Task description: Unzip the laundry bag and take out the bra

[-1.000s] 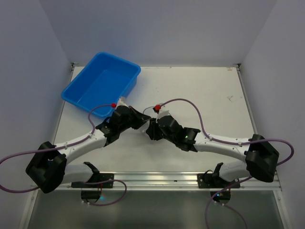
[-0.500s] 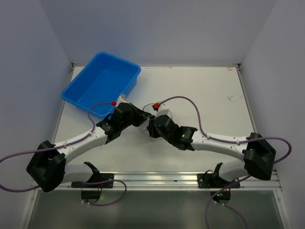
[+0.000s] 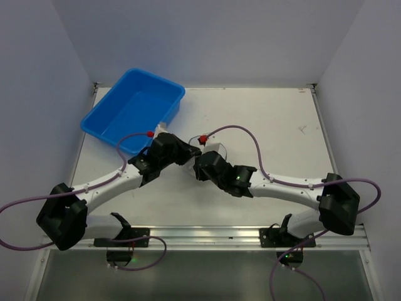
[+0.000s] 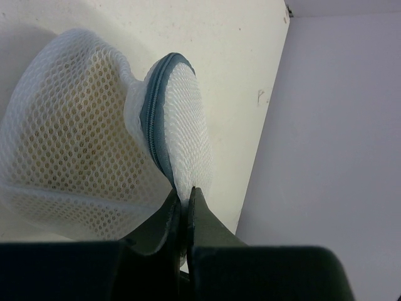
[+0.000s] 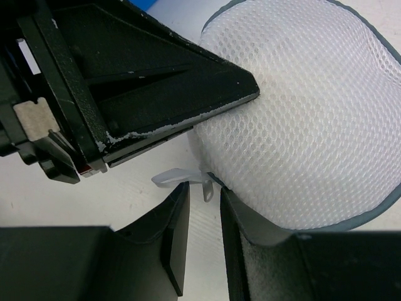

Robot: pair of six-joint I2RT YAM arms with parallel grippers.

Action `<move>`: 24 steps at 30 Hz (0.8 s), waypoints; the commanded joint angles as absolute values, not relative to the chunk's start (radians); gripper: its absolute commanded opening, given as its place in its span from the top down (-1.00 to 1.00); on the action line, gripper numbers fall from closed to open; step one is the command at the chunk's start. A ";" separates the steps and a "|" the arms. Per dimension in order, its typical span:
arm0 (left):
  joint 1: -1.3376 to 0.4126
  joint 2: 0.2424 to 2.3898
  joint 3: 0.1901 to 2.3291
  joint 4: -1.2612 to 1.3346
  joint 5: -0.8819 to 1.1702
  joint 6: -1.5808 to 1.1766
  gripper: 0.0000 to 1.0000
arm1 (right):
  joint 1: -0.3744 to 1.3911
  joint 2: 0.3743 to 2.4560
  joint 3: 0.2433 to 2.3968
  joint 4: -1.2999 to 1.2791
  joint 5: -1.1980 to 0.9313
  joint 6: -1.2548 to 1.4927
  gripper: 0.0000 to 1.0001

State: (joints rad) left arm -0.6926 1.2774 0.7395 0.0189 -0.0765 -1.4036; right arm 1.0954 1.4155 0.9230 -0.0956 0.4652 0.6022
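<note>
The laundry bag [image 4: 81, 144] is a white mesh drum with a dark zipper band [image 4: 153, 119]. It hangs from my left gripper above the table, mostly hidden under both grippers in the top view. The bra [image 4: 69, 119] shows only as a mustard tint through the mesh. My left gripper [image 4: 185, 191] is shut on the bag's mesh edge by the zipper band; it also shows in the top view [image 3: 186, 158]. My right gripper [image 5: 203, 191] is narrowly open beside the bag [image 5: 301, 119]. The small zipper pull [image 5: 207, 190] hangs between its fingers, untouched. It shows in the top view [image 3: 199, 168] against the left gripper.
A blue plastic tub [image 3: 135, 108] stands at the back left, just behind the left gripper. The left gripper's black body [image 5: 125, 81] fills the upper left of the right wrist view, very close to the right fingers. The white table [image 3: 269, 125] extends right.
My right gripper has shifted only slightly, staying beside the left gripper and the bag. The left gripper has shifted slightly forward, still pinching the bag.
</note>
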 commanded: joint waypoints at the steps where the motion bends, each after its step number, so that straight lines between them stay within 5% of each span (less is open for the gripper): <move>1: -0.710 1.278 0.781 0.002 -0.068 -1.411 1.00 | 1.101 1.420 0.982 -0.074 0.537 0.592 0.42; 14: -0.712 1.272 0.785 0.002 -0.061 -1.411 1.00 | 1.108 1.447 1.006 -0.132 0.618 0.624 0.42; 17: -0.712 1.266 0.782 0.002 -0.060 -1.407 1.00 | 1.108 1.450 1.006 -0.146 0.627 0.634 0.53; 22: -0.712 1.256 0.778 -0.038 -0.072 -1.387 1.00 | 1.109 1.421 0.979 -0.169 0.634 0.634 0.99; 24: -0.712 1.255 0.773 -0.044 -0.077 -1.371 1.00 | 1.109 1.395 0.953 -0.173 0.635 0.621 1.00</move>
State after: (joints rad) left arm -0.6964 1.2789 0.7506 -0.0010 -0.0753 -1.3987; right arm 1.1130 1.4384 0.9638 -0.1722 0.5518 0.6178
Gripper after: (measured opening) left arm 0.046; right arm 0.012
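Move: The zipper pull, a small pale tab at the near end of the zipper, sits right at the right hand's parted fingertips, about 1 cm ahead of its hand point and level sideways. From there the laundry bag's middle is some 6 cm ahead, 4 cm to the right and 3 cm lower. For the left hand, already pinching the bag's edge, the same pull lies roughly 5 cm back, straight behind, and about 2 cm lower. The right fingertips close on the zipper pull and pinch it, going from about a third open to shut. The right hand otherwise almost stays in place, rising and sinking back less than half a centimetre and easing about 1 cm to its right as it shuts, with a roll of some 5 degrees. The left hand holds still and keeps its pinch on the bag's edge. ##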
